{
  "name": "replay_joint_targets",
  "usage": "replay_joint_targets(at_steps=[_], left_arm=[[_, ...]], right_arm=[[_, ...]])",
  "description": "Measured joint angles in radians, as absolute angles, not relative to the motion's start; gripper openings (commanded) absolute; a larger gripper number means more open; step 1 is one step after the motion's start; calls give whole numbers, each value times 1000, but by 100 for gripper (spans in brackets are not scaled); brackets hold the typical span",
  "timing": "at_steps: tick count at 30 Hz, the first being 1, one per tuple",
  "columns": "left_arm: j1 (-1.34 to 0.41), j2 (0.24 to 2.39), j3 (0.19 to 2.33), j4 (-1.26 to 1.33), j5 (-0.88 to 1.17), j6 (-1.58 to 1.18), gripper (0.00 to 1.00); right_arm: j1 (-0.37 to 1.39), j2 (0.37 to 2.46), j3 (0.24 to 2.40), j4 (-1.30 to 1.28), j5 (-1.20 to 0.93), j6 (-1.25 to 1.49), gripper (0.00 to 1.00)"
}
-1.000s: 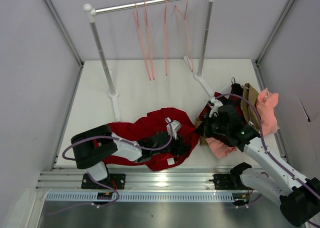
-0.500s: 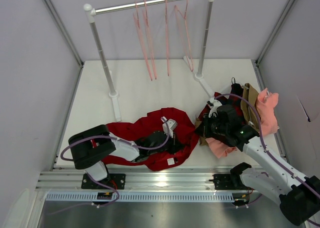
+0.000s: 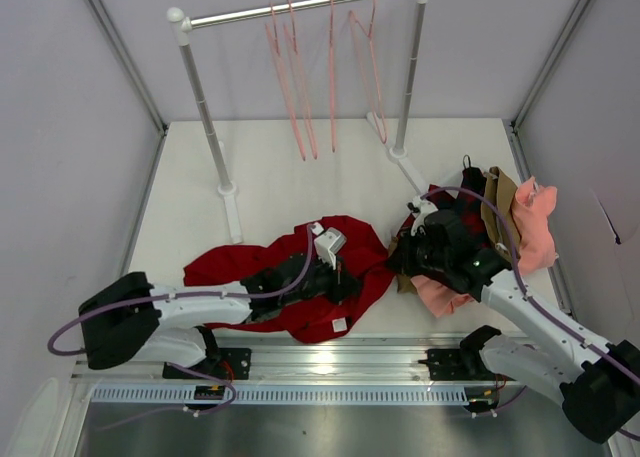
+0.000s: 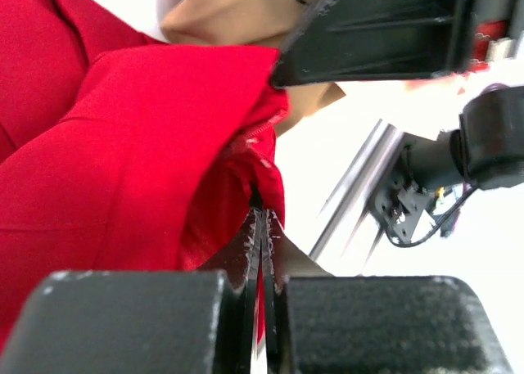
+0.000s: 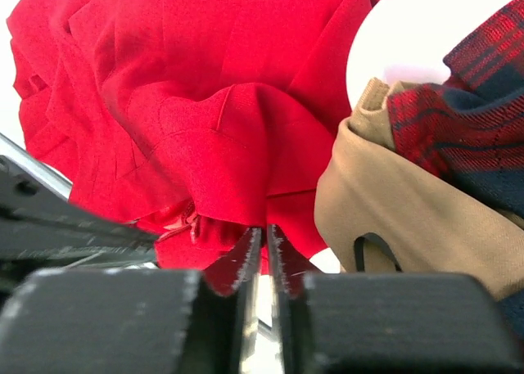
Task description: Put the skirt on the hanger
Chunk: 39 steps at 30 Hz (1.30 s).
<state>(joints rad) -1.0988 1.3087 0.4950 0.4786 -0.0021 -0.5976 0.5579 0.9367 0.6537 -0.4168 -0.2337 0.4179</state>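
Note:
The deep-red skirt point(image 3: 235, 264) lies crumpled on the white table near the front edge. My left gripper point(image 3: 343, 278) is raised over its right part and is shut on a fold of the skirt point(image 4: 123, 145), with red cloth pinched between the fingertips point(image 4: 253, 227). My right gripper point(image 3: 401, 261) is at the skirt's right edge. Its jaws stand only a thin slit apart, with the skirt's hem point(image 5: 237, 145) caught at the tips point(image 5: 264, 236). Several salmon-pink hangers point(image 3: 299, 117) dangle from the rail point(image 3: 300, 7) at the back, away from both grippers.
A heap of clothes sits at the right: a red-and-black plaid garment point(image 3: 452, 203), a tan one point(image 5: 393, 202) and a salmon-pink one point(image 3: 540, 227). The rack's white feet point(image 3: 232, 212) stand on the table. Grey walls close in both sides.
My left gripper has closed on the skirt's fold and its arm has stretched out, base link swung left. The right jaws have parted by a slit. The hangers sway slightly.

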Motion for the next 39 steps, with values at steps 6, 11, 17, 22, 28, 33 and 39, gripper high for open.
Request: replay_joint_targets(at_steps=[6, 11, 17, 22, 28, 33, 39], left_arm=[[-1098, 1226, 635, 184, 34, -538, 0], [-1083, 1222, 735, 15, 60, -512, 0], [-1010, 1234, 815, -117, 97, -488, 0], [-950, 1227, 818, -173, 160, -482, 0], [-942, 1184, 820, -223, 212, -469, 0], [-936, 1161, 823, -245, 233, -470, 0], [-932, 1141, 825, -261, 248, -474, 0]], right_arm=[[633, 947, 753, -469, -186, 421, 55], [839, 844, 799, -476, -99, 422, 74], [1044, 738, 785, -482, 81, 478, 73], [1221, 772, 732, -503, 280, 542, 74], [1407, 899, 724, -478, 553, 571, 86], [1516, 1037, 730, -400, 775, 539, 91], [1541, 1169, 736, -323, 951, 495, 92]])
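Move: Some 5 cm to the right hand's left, 3 cm back and about 1 cm lower is the red skirt's waist edge at the left fingertips. The tan skirt's near corner sits about 4 cm right and 4 cm ahead of the right hand, the plaid skirt roughly 11 cm right and 11 cm ahead, both some 9 cm below. From the left hand, the waist part in the right fingers is about 5 cm right, 3 cm ahead and 1 cm up. Opening wide, the right hand lets go of the waist, draws back and left while arcing up some 9 cm, then sinks and eases forward with its fingers tipping up about 30 degrees, ending just on the robot's side of the left hand. The left keeps its shut pinch on the edge and lifts it about 5 cm, also shifting left and rolling slightly. ##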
